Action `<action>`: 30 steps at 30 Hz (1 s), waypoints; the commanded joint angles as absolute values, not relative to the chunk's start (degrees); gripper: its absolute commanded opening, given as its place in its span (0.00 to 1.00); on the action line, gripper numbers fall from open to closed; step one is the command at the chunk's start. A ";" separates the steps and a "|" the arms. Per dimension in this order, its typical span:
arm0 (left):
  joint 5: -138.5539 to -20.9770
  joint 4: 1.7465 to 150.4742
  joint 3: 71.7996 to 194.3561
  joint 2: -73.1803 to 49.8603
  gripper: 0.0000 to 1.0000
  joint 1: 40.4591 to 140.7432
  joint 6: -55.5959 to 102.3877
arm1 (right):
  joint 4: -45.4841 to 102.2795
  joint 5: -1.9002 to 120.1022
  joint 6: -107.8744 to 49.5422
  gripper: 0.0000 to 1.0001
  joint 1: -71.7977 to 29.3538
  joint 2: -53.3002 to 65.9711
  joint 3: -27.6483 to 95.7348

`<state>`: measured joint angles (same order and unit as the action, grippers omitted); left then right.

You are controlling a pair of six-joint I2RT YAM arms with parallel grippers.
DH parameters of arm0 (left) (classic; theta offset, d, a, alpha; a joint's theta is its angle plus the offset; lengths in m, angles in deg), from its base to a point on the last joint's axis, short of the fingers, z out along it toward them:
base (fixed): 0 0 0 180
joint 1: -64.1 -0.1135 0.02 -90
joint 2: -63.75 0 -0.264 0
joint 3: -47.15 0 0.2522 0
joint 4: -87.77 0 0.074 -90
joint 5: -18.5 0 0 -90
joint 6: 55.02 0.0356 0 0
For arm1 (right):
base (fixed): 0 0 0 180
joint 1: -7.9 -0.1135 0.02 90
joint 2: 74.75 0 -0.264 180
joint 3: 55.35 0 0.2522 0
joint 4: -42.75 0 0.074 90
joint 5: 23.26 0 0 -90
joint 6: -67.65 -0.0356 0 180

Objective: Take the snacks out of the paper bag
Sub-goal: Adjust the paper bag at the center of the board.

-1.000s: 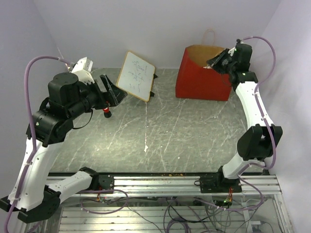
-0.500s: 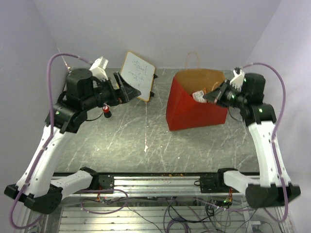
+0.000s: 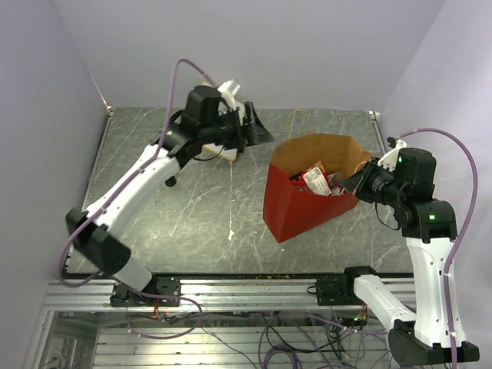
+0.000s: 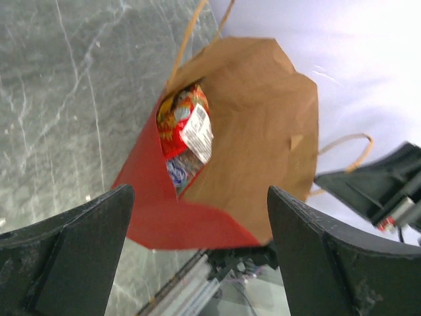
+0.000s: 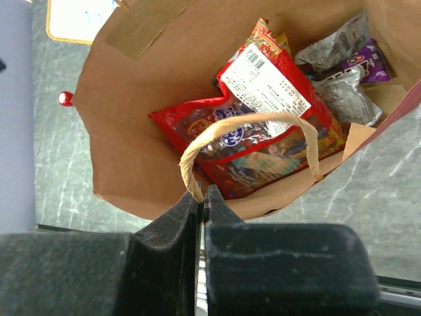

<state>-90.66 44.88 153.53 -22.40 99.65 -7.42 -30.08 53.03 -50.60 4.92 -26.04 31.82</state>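
Note:
The paper bag (image 3: 296, 204), red outside and brown inside, stands tilted right of centre with its mouth open upward. My right gripper (image 3: 352, 184) is shut on the bag's tan loop handle (image 5: 197, 141). Inside lie the snacks: a large red candy bag (image 5: 256, 125), silver packets (image 5: 339, 89) and a purple one (image 5: 368, 62). My left gripper (image 3: 261, 132) hangs open above and behind the bag, apart from it. In the left wrist view the bag (image 4: 263, 131) and the red candy bag (image 4: 181, 128) show beyond my open left gripper (image 4: 199, 191).
A white whiteboard (image 5: 79, 20) leans at the back left of the bag, mostly hidden by my left arm in the top view. A small red marker cap (image 5: 64, 99) lies on the grey table (image 3: 192, 223). The metal rail (image 3: 254, 288) runs along the near edge.
My right gripper has pulled the bag forward from the back right and tipped it, mouth opened wider. My left arm has swung from the left side to the back middle, beside the bag.

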 commanded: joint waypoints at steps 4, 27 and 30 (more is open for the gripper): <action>-84.81 43.07 173.16 -41.47 0.93 102.61 2.06 | -30.66 56.45 -46.94 0.00 4.83 -26.90 33.49; -95.34 56.58 181.37 -46.34 0.07 98.97 -4.05 | -23.61 31.01 -38.06 0.00 4.55 -20.39 39.08; -95.44 54.46 173.60 -38.41 0.07 96.94 -4.31 | -18.83 24.45 -40.35 0.01 2.58 -19.06 38.24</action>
<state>-94.27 50.26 178.66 -51.32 100.61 -4.01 -28.92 38.58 -40.46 4.44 -19.59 35.90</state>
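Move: The paper bag's far handle stands roughly 12 cm ahead of the open left hand, 12 cm to its right and about 7 cm lower. From that hand the snack packs lie down in the bag, some 15 cm right, 2 cm ahead and 18 cm lower. The right hand already holds the near handle; from it the far handle is around 19 cm ahead, 11 cm left, nearly level, and the snacks about 7 cm ahead, 7 cm left and 14 cm down. The left fingers shut on the far handle and pinch it, after the open hand has gone forward and right, some 12 cm each way, sinking about 7 cm; it then eases back left, up and a little back. The right hand keeps its pinch on the near handle, almost still at first, then draws about 4 cm left, turning some 20 degrees counter-clockwise. ##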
